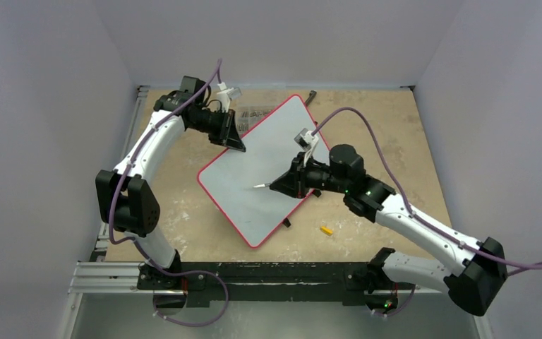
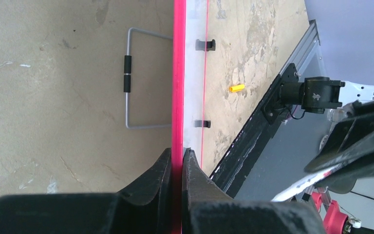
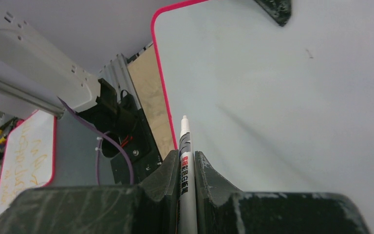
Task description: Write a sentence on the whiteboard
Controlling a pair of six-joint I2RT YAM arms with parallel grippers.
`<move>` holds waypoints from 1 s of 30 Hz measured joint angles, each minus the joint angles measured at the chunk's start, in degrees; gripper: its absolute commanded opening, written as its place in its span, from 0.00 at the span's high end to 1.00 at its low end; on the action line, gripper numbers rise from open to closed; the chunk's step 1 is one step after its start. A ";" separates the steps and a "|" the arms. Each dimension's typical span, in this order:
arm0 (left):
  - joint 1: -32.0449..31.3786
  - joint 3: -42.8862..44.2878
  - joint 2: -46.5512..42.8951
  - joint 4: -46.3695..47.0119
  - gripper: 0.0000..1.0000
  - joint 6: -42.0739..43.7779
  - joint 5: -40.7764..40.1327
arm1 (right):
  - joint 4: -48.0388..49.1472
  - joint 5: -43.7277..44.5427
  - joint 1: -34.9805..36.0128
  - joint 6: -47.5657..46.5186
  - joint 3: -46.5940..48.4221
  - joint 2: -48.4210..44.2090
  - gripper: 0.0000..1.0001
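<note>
The whiteboard [image 1: 254, 191], red-framed, lies slanted across the middle of the table, and its pale surface [image 3: 282, 97] shows no sentence. My left gripper [image 1: 238, 145] is shut on the board's far-left edge. In the left wrist view both fingers of this gripper [image 2: 177, 152] clamp the red frame [image 2: 177, 73], seen edge-on. My right gripper [image 1: 276, 186] hovers over the board's middle, shut on a slim white marker pen [image 1: 261, 186]. In the right wrist view the pen [image 3: 185, 141] sticks out between the jaws of the right gripper [image 3: 187, 155], tip toward the board's left edge.
An orange pen cap [image 1: 326, 229] lies on the table near the board's near corner, also in the left wrist view [image 2: 236, 88]. A grey wire stand [image 2: 129, 78] is behind the board. Small black feet [image 2: 204, 45] line one edge. Another small board [image 3: 24, 161] with orange writing stands outside the cell.
</note>
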 measured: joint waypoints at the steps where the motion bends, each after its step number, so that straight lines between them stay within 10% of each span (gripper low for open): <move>1: -0.09 0.00 0.00 0.13 1.00 -0.13 -0.20 | 0.68 1.14 1.57 -0.46 0.42 1.38 1.00; 30: -2.45 1.25 -0.35 0.52 1.00 -1.49 -3.50 | 10.91 4.46 7.89 -7.74 11.78 19.80 1.00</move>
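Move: The blank patch of whiteboard by its left end lies about 13 cm to the right hand's left, 4 cm farther out and 2 cm lower. The left gripper, pinching the board's upper edge, is some 10 cm ahead of the right hand and 9 cm left; the board's left corner is 20 cm left and 3 cm ahead. From the left hand, that patch is roughly 5 cm left, 6 cm back and 3 cm lower. Leftward across the face of the whiteboard, quick at first and then slower, the right hand carries the marker tip-first some 8 cm towards the blank left end and about 3 cm forward; after an early small dip it arcs up around 3 cm, then sinks again, rolling about 10 degrees, marker still gripped. The left hand keeps its pinch on the upper edge and eases about a centimetre right. ##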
